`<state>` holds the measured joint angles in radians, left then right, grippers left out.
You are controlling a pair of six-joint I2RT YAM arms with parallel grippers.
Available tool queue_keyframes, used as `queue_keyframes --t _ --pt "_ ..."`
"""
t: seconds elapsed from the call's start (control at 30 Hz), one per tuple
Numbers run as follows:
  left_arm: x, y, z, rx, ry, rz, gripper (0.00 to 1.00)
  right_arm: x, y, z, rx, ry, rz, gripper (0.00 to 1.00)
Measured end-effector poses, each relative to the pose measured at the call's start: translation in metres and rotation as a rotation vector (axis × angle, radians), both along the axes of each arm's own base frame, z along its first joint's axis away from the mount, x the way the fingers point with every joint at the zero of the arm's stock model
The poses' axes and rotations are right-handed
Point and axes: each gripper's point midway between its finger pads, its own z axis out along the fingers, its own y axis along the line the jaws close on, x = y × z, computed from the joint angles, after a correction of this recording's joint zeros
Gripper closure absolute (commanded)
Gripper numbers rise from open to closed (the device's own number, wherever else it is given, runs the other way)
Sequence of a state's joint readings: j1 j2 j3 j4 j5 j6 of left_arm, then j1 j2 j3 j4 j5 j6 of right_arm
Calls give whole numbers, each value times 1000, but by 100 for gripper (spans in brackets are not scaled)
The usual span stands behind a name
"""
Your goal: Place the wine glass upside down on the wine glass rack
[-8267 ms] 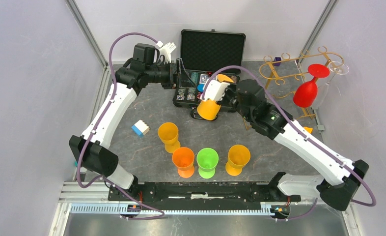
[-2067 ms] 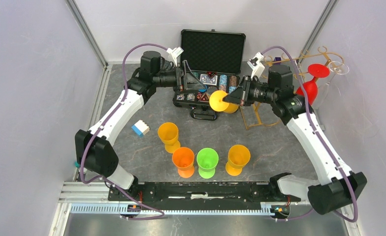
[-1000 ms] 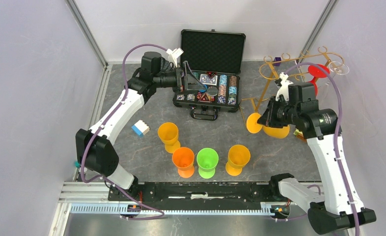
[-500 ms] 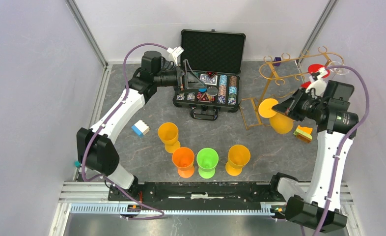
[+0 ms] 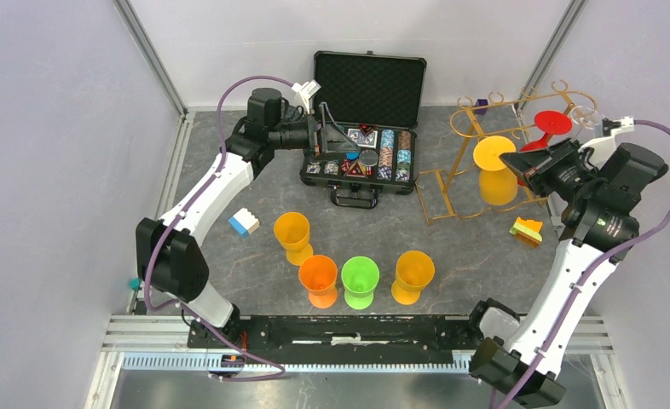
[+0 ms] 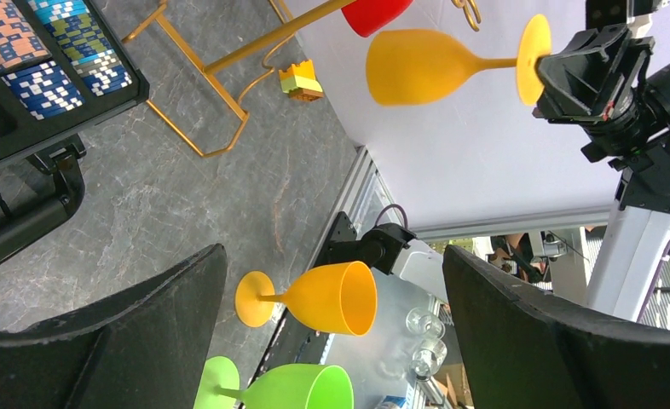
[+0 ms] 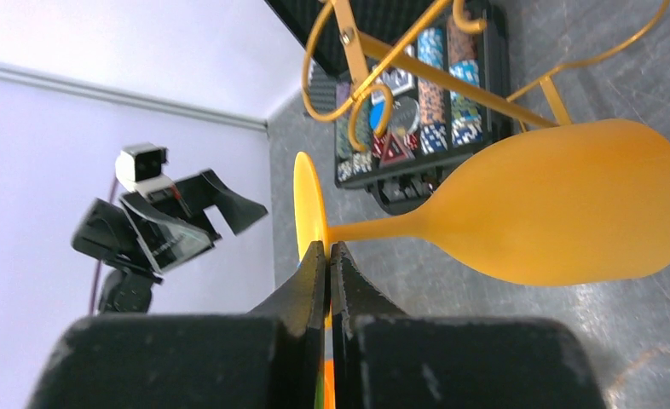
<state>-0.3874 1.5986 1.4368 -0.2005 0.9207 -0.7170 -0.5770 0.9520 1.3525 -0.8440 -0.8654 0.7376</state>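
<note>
My right gripper (image 5: 519,162) is shut on the rim of the foot of a yellow wine glass (image 5: 495,175). The glass hangs in the air with its foot uppermost and its bowl below. It sits just in front of the gold wire wine glass rack (image 5: 464,136), left of a red glass (image 5: 543,128) hanging on the rack. In the right wrist view the jaws (image 7: 327,251) pinch the foot disc, the bowl (image 7: 570,213) stretches right, and the rack's hooks (image 7: 374,60) lie beyond. My left gripper (image 5: 321,136) stands open over the poker chip case, holding nothing (image 6: 332,324).
A black case of poker chips (image 5: 367,162) lies open at the back centre. Several coloured goblets stand in front: yellow (image 5: 292,232), orange (image 5: 318,277), green (image 5: 359,279), yellow-orange (image 5: 413,273). A blue-white block (image 5: 245,221) and a small orange block (image 5: 527,230) lie on the table.
My right arm has swung to the right, carrying the yellow glass over the table to beside the rack. The left arm has moved only a little.
</note>
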Motion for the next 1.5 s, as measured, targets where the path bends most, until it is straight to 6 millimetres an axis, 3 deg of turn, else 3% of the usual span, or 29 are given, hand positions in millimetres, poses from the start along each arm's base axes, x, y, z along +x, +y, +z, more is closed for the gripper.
queue_keyframes --t 0.2,0.67,1.5 --pt "0 0 1 -2 -2 -2 0 0 -16 20 46 -90 -104 100" --pt "1 -1 5 -14 -26 -5 0 17 -53 30 203 -207 -321 100" --pt "2 -1 5 -17 -32 -4 0 30 -76 9 283 -208 -428 100"
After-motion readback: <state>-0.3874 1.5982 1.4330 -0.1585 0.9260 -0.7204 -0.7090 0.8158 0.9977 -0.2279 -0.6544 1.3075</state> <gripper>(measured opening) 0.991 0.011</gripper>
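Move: The right hand holds the yellow wine glass upside down by its foot. The free front hook of the rack lies about 7 cm ahead of this hand, 5 cm to its right and 4 cm below. The hung red glass's foot is roughly 8 cm ahead, 12 cm right and 4 cm down; the clear glass's foot is 10 cm ahead, 20 cm right and 4 cm down. From the left hand, the hook is some 35 cm right and 4 cm ahead, about 2 cm higher. Rightward and a little forward, the right hand carries the upside-down yellow glass about 8 cm towards the free front hook beside the red glass, first rising some 3 cm, then sinking most of that again and slowing. The wrist turns clockwise by about 25 degrees, its left side lifting and its front tipping up, while the shut fingers keep their pinch on the foot. ##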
